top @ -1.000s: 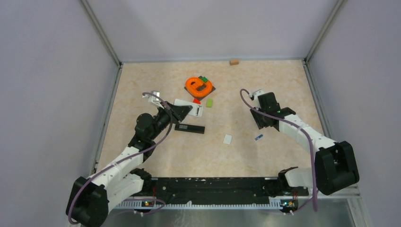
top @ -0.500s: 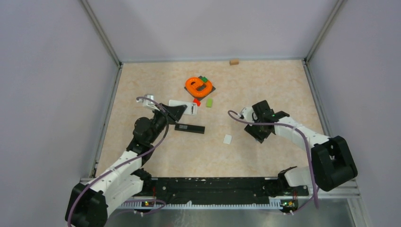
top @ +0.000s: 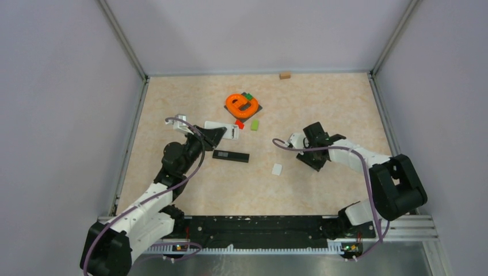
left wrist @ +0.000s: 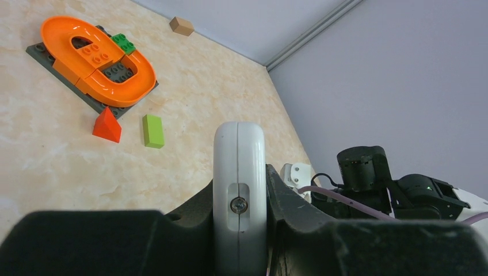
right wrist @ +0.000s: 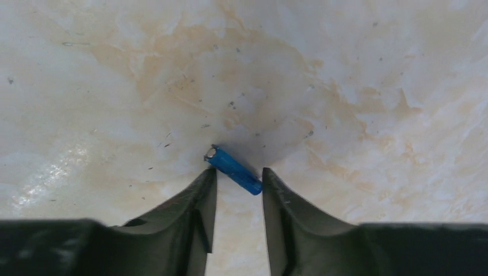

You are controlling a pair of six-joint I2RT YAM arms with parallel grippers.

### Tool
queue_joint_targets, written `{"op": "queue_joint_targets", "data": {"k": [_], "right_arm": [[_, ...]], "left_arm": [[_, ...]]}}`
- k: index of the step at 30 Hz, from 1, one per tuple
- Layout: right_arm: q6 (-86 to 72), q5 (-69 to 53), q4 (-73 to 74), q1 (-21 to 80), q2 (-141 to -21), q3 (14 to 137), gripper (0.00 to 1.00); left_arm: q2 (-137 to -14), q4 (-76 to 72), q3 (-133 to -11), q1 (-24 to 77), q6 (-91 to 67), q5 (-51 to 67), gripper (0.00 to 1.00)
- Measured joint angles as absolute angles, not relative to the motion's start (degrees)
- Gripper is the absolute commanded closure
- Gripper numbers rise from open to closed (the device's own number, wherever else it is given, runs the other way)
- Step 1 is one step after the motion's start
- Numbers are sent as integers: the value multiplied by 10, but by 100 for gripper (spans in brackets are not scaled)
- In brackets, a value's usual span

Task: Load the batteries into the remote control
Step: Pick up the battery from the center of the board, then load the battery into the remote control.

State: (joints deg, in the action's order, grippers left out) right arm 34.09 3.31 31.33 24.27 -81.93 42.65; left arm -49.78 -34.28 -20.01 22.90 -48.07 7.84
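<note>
A white remote control [left wrist: 239, 144] is held in the air, broad side up, between my left gripper's [left wrist: 240, 184] fingers, which are shut on it; from above the remote [top: 225, 130] sticks out past the left gripper [top: 214, 137]. A small blue battery [right wrist: 230, 166] lies slantwise on the table right at my right gripper's [right wrist: 239, 171] fingertips. Those jaws stand open, one on either side of it, and its ends are close to both tips. From above, the right gripper [top: 314, 160] hides this battery.
A black remote-like bar [top: 231, 156] lies just right of the left gripper. A small white piece [top: 277, 169] lies left of the right gripper. Behind are an orange track on a grey plate [top: 241, 104], a red wedge [top: 239, 123], a green block [top: 254, 124] and a wooden block [top: 284, 75].
My right gripper has moved toward the near side of the table and come down over the blue battery, hiding it from above. My left gripper has drawn the white remote slightly left.
</note>
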Motion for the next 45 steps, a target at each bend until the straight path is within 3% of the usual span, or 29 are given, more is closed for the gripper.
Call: {"op": "queue_joint_targets", "data": {"k": [3, 5, 15, 21, 26, 33, 40, 45], "right_arm": [[345, 16, 314, 242, -829, 431, 92], [344, 5, 321, 237, -836, 439, 100], [331, -22, 308, 230, -835, 447, 100], [264, -63, 230, 230, -750, 447, 100], [89, -117, 151, 241, -681, 458, 100], [-252, -164, 178, 278, -740, 570, 100], [-518, -178, 180, 316, -729, 516, 100], [-602, -166, 168, 334, -709, 503, 100]], "left_arm": [[-498, -343, -200, 229, -481, 79, 100], [-498, -343, -200, 228, -481, 79, 100], [-493, -343, -197, 226, -481, 76, 100], [-503, -347, -197, 225, -485, 80, 100], [-557, -350, -209, 225, -504, 110, 100], [-684, -385, -276, 225, -569, 205, 100], [-826, -488, -284, 226, -686, 262, 100], [-894, -554, -288, 233, -742, 279, 100]]}}
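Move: Just under the right fingertips, about 1 cm to their left and level fore and aft, lies the blue battery; the white cover is some 15 cm left of it and 3 cm nearer the bases. From the left hand, which holds the remote, the battery is about 35 cm right, 4 cm back and 22 cm below; the black bar lies roughly 21 cm straight beneath that hand, and the green block 15 cm ahead, 11 cm right and 21 cm below. Pinching the battery off the board, the right fingers shut on it almost in place, then carry it up and forward, and on leftward and back, ending about 19 cm left and 15 cm higher, rolled some 65 degrees and turned counter-clockwise so its tips point towards the remote. The left hand waits, then brings the still-held remote right and down, tipping its fingers down and turning clockwise. ##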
